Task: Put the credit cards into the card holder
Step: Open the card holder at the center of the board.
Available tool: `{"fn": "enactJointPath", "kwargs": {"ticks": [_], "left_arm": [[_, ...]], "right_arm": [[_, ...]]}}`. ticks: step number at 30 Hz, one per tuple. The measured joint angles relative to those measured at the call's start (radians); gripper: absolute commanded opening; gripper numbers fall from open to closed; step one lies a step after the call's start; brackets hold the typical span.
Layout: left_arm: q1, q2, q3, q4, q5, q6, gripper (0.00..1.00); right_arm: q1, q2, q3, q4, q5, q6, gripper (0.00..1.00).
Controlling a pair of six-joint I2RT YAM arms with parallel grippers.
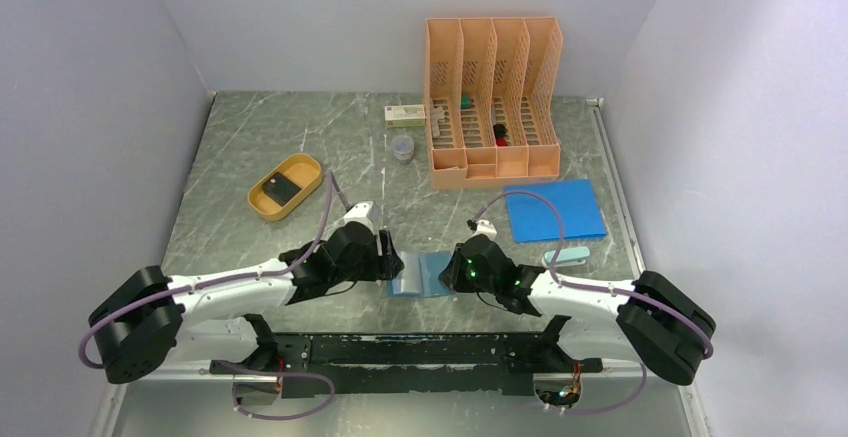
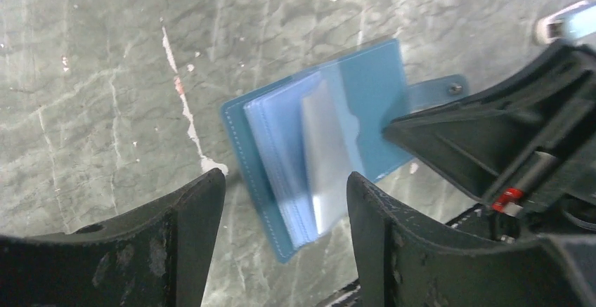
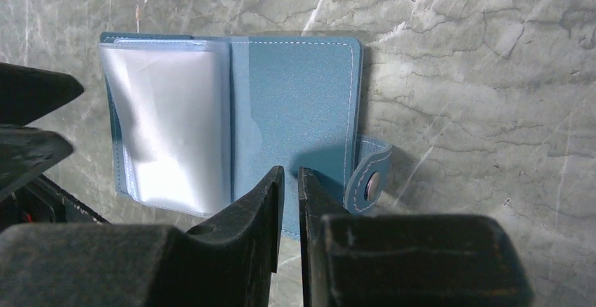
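Note:
The teal card holder [image 1: 425, 273] lies open on the marble table between my two grippers, its clear inner pockets [image 2: 309, 156] fanned up and its snap tab [image 3: 371, 177] pointing right. Just above the holder's left half hovers my left gripper [image 2: 286, 179], open and with nothing between its fingers. My right gripper [image 3: 289, 172] is shut, and its tips press on the holder's right cover [image 3: 302, 103]. One dark credit card [image 1: 283, 188] rests in the orange oval tray [image 1: 262, 199] at the back left, far from both grippers.
An orange slotted file organiser [image 1: 493, 97] stands at the back. A flat bright-blue sheet [image 1: 555, 209] lies to the right, with a small pale teal object [image 1: 567, 255] in front of it. A white box [image 1: 405, 113] and a small round pot [image 1: 402, 147] sit near the organiser.

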Motion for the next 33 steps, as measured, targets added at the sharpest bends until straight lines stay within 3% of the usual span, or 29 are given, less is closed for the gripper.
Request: {"fn": "enactJointPath", "kwargs": {"ticks": [11, 19, 33], "left_arm": [[0.026, 0.08, -0.026, 0.019, 0.007, -0.016, 0.59], [0.053, 0.04, -0.09, 0.034, 0.01, -0.04, 0.51], [0.061, 0.06, -0.124, 0.098, 0.061, -0.05, 0.47]], "right_arm": [[-0.002, 0.003, -0.001, 0.01, -0.008, -0.007, 0.17], [-0.003, 0.005, -0.001, 0.012, -0.009, -0.007, 0.17], [-0.004, 0.003, -0.006, 0.022, -0.011, -0.007, 0.17]]}}
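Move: The open card holder's left half, with the clear sleeves, lies about 3 cm to the left hand's right, 1 cm nearer the base and some 6 cm below. The holder's right half is about 9 cm to this hand's right, also 1 cm back. The yellow tray is some 19 cm ahead and 22 cm left. From the right hand, the left half lies about 7 cm left, 1 cm ahead and 1 cm lower. The card holder's outer left edge is what the left hand comes down to: about 5 cm down, fast at first, drifting some 3 cm left and then a little back right, the fingers closing partway. It ends low with one fingertip at that edge, tipping slightly. The right hand stays put, its nearly shut fingertips still resting on the right cover. ##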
